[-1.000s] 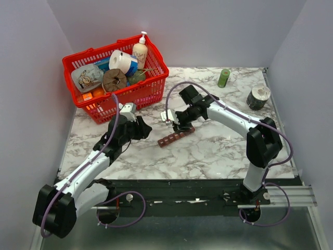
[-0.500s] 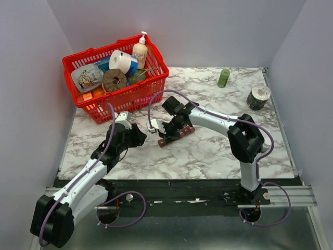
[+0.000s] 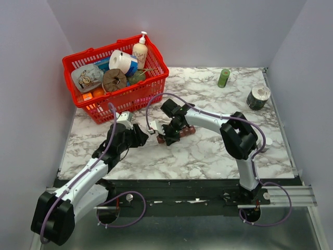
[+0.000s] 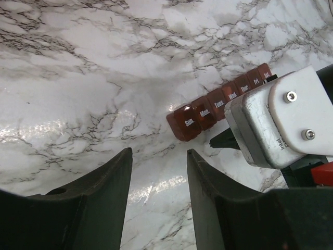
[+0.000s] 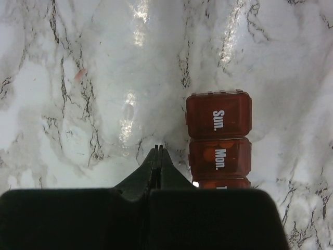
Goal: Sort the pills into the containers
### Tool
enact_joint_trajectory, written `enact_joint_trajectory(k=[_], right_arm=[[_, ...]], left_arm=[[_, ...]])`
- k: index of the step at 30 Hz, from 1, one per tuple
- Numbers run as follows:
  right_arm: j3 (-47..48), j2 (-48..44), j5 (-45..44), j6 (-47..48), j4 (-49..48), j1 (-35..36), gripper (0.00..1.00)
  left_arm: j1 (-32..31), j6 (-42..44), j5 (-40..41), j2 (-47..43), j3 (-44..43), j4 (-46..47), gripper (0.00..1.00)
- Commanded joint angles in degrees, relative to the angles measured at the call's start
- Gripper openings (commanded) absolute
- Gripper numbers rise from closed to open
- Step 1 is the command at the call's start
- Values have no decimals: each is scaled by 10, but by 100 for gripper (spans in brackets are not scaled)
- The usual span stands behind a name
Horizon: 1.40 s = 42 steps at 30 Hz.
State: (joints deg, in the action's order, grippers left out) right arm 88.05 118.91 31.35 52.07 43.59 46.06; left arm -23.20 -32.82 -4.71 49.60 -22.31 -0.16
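The containers are a dark red-brown strip of day-marked compartments lying on the marble table, also in the left wrist view. The Sun. and Mon. lids are down, and orange pills show through the Mon. lid. My right gripper is shut with nothing in it, its tips on the table just beside the Mon. compartment; in the top view it covers the strip's left end. My left gripper is open and holds nothing, a short way from the Sun. end.
A red mesh basket full of household items stands at the back left. A green bottle and a roll of tape are at the back right. A small pinkish speck lies on the marble.
My right gripper has shut and moved left along the strip to its Sun. end. The left arm has edged a little closer to the strip.
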Motion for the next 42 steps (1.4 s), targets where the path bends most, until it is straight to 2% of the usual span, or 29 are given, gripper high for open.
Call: enact_joint_trajectory(k=[1,7,14,21,25,32,42], right_arm=[[27,-34,19,0,27,2,1],[52,-27,-16,-16,11,0,1],[75,-5,-45,-49,-9,-11,1],[80,-4,-45,-55,-16,-14,0],[82,-4,-46,-56,-17,-14,1],[76,-2,-50,-61,-25,-14,1],[78,-5,-45,-68,-28,-14,1]], left_arm=[[4,-18,-78,44,11,66,57],[4,-50,-116,158,6,200,56],[3,-68,-145,276,-7,277,54],[3,-79,-150,325,-6,312,53],[3,-81,-143,342,-12,314,53],[4,-65,-112,359,-36,244,51],[3,-47,-114,367,-40,213,50]])
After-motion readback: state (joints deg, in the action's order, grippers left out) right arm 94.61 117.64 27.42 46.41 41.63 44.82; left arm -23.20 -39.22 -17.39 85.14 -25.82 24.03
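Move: Right of the left hand by some 7 cm, about 2 cm ahead and 8 cm below, lies the Sun. compartment of the pill organizer; Mon. joins it 2 cm farther right and 1 cm farther out. The red basket's middle is roughly 23 cm ahead of the left hand, 11 cm left and 2 cm lower. From the right hand, Sun. lies about 2 cm ahead and 2 cm left at fingertip height, Mon. 3 cm straight ahead, level too. Sinking about 7 cm while swinging nearly 6 cm right and then easing 3 cm forward, the left hand brings its half-open fingers down to the Sun. end, tips tilting some 10 degrees further down; its right finger ends at the lid's edge, contact not clear. Meanwhile the right hand, fingers still shut, rises and moves forward about 4 cm each, clearing the organizer's near side. ##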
